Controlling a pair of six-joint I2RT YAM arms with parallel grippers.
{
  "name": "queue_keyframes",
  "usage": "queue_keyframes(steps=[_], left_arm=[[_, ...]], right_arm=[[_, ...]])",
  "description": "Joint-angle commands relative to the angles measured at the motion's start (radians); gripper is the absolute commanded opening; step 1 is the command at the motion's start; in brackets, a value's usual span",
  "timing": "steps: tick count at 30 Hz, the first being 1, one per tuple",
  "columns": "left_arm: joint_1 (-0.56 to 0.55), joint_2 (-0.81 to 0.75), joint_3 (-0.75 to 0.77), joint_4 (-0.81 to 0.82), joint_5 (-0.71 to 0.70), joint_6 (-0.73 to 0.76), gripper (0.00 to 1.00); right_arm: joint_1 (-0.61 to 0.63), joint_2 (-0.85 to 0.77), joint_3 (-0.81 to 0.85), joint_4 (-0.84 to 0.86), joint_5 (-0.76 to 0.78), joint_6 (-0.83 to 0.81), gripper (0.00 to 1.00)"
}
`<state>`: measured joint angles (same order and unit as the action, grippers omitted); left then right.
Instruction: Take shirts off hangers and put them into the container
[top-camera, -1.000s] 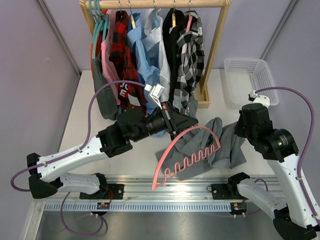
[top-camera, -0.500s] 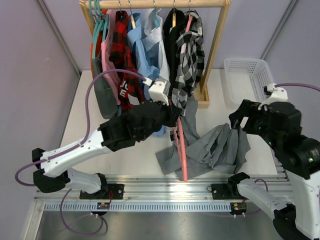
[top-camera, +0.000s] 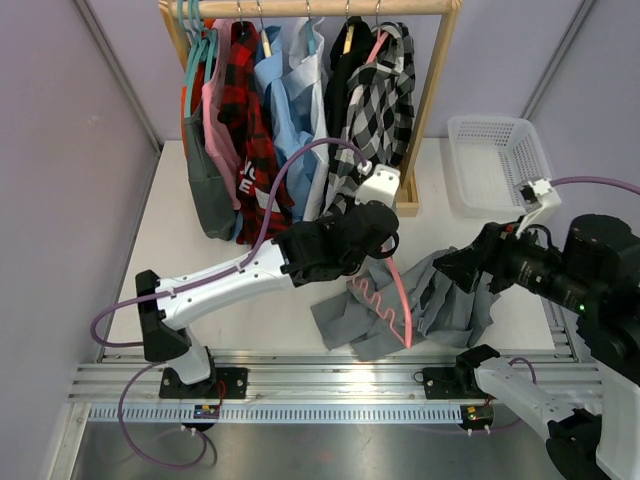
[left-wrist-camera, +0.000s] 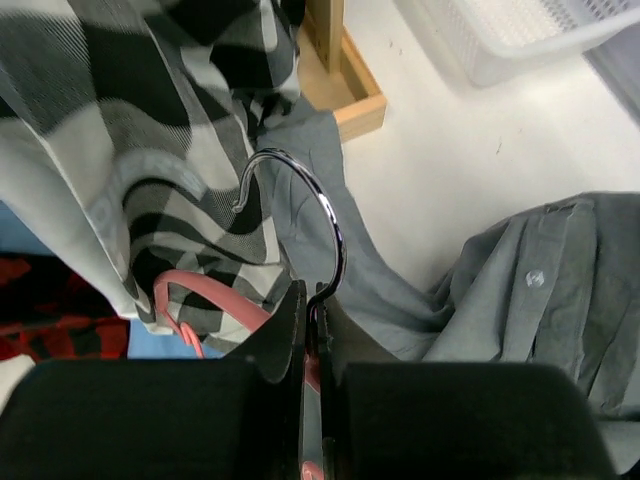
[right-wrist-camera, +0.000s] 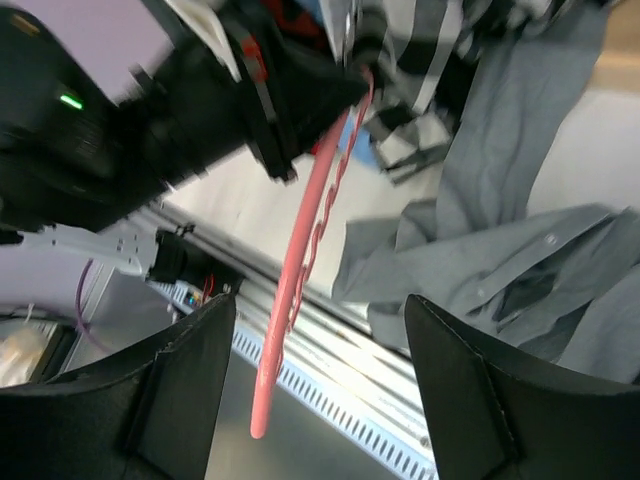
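Note:
My left gripper (top-camera: 383, 248) is shut on the neck of a pink hanger (top-camera: 392, 292), just under its metal hook (left-wrist-camera: 300, 190). The bare hanger hangs down over a crumpled grey shirt (top-camera: 440, 300) lying on the table. My right gripper (top-camera: 447, 268) stands open above the shirt's right part, with nothing between its fingers (right-wrist-camera: 190, 380); the pink hanger (right-wrist-camera: 310, 250) and grey shirt (right-wrist-camera: 500, 270) show beyond them. The white container (top-camera: 495, 160) stands at the back right. More shirts hang on the rail, the black-and-white check one (left-wrist-camera: 120, 150) nearest my left gripper.
The wooden rail frame (top-camera: 430, 100) stands at the back, its base block (left-wrist-camera: 350, 90) close to my left gripper. Red check, light blue, pink and black shirts (top-camera: 270, 120) hang along it. The metal rail (top-camera: 330, 375) runs along the near table edge.
My left arm has lowered and turned the pink hanger over the grey shirt. My right gripper has opened and turned leftward. The grey shirt has settled on the table.

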<state>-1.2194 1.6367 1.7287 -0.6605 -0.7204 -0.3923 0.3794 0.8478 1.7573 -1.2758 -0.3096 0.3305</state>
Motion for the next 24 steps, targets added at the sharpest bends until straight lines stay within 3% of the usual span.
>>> queue_keyframes(steps=[1,17,21,24], left_arm=[[-0.008,0.032,0.133,0.042,-0.054,0.05,0.0],[-0.008,0.248,0.405,-0.011,0.041,0.104,0.0],[-0.006,0.287,0.477,-0.027,0.076,0.109,0.0],[-0.008,0.288,0.505,-0.025,0.11,0.112,0.0]], right_arm=[[-0.002,-0.007,-0.084,-0.02,-0.131,0.01,0.76],[-0.002,-0.049,-0.289,0.016,-0.161,0.001,0.71],[-0.002,-0.038,-0.341,0.016,-0.123,-0.013,0.64],[-0.002,-0.035,-0.354,0.007,-0.083,-0.022,0.45]])
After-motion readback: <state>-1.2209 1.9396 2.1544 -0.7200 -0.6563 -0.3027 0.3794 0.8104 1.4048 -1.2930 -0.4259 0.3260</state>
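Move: The left hand holds the pink hanger at its neck; the right hand waits open some 11 cm to its right, 12 cm back and 10 cm higher. From the right hand, the hanger's near arm lies about 9 cm left, 3 cm back and 12 cm below. The grey shirt is heaped about 6 cm ahead of the right hand, straight below by some 38 cm; the checked shirt hangs about 15 cm ahead of the left hand, 3 cm to its left and about level. Rightward by about 8 cm, with a small rise and dip on the way, the left hand carries the hanger to the right hand, keeping its grip at the neck. The right hand sinks some 10 cm, pausing halfway, tips its fingers down about 20 degrees and brings them astride the hanger's near arm, then begins to close them, still half open. ##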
